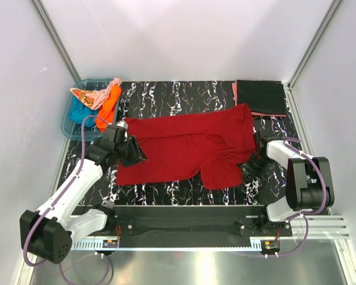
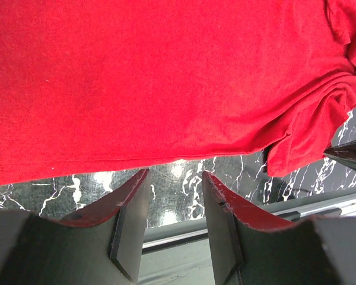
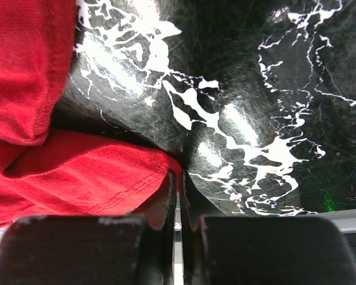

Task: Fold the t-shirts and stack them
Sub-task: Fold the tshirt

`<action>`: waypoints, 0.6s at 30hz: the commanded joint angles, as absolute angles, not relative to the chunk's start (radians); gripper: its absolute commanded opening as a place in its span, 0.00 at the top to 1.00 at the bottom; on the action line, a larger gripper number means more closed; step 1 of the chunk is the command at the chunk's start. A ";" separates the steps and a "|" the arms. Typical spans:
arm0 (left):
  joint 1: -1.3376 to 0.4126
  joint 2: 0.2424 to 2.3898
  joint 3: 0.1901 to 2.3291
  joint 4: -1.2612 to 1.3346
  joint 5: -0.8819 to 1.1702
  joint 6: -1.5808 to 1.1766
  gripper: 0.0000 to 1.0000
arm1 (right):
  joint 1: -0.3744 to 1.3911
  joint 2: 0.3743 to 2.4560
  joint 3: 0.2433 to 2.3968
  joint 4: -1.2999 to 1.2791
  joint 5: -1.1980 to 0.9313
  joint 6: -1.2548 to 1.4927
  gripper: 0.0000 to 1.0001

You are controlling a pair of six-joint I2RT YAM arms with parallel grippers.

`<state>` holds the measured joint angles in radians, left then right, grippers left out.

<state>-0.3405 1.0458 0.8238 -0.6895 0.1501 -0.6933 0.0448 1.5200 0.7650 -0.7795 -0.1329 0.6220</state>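
A dark red t-shirt [image 1: 190,142] [image 2: 166,77] [image 3: 77,172] lies spread across the middle of the table, its right part bunched into folds. My left gripper [image 1: 136,155] [image 2: 175,173] hangs open at the shirt's left edge, with only bare table between its fingers. At the shirt's right side, low on the table, my right gripper [image 1: 252,167] [image 3: 179,175] is shut on a corner of the shirt's stitched hem. A folded black t-shirt [image 1: 261,97] rests at the back right on a salmon pink t-shirt [image 1: 234,92]. Orange [image 1: 110,104], teal [image 1: 80,111] and pale peach [image 1: 86,95] t-shirts lie crumpled in the tub.
The blue translucent tub [image 1: 68,122] stands at the table's back left corner, just behind my left arm. White walls close in the black marbled table [image 1: 184,190] on three sides. A metal rail runs along the near edge.
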 commanded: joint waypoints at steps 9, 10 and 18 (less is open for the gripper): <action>-0.198 0.993 0.761 -0.779 0.002 -0.784 0.53 | 0.054 1.273 0.804 -0.916 -0.163 0.638 1.00; -0.174 0.989 0.750 -0.788 -0.032 -0.796 0.53 | 0.054 1.220 0.807 -0.957 -0.167 0.640 1.00; -0.015 0.994 0.595 -0.758 -0.112 -0.946 0.60 | 0.052 1.016 0.802 -1.075 -0.224 0.669 1.00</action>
<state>-0.0292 0.9859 0.6140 -0.7815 -0.0479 -0.8707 0.0467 1.0477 0.7776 -1.0027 -0.1844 0.6483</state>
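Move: The left hand, open and empty, is headed for the t-shirt's near left corner, about 12 cm to its left, 7 cm back and 13 cm below. The middle of the shirt body lies some 15 cm to its right and 7 cm ahead; the laundry basket is about 21 cm left and 20 cm ahead. The right hand already pinches the tip of the near sleeve flap, whose middle is roughly 9 cm to its left, level fore and aft. From there that left corner is about 49 cm left and 4 cm back. Keeping its pinch on the flap's tip, the right hand pulls the cloth up off the table by about 8.5 cm, drawing back slightly while its fingertips tilt forward. Meanwhile the left hand sweeps left some 11 cm and sinks towards the shirt's near left corner, easing back a little and turning about 30 degrees counter-clockwise, fingers still part open and touching nothing yet. ##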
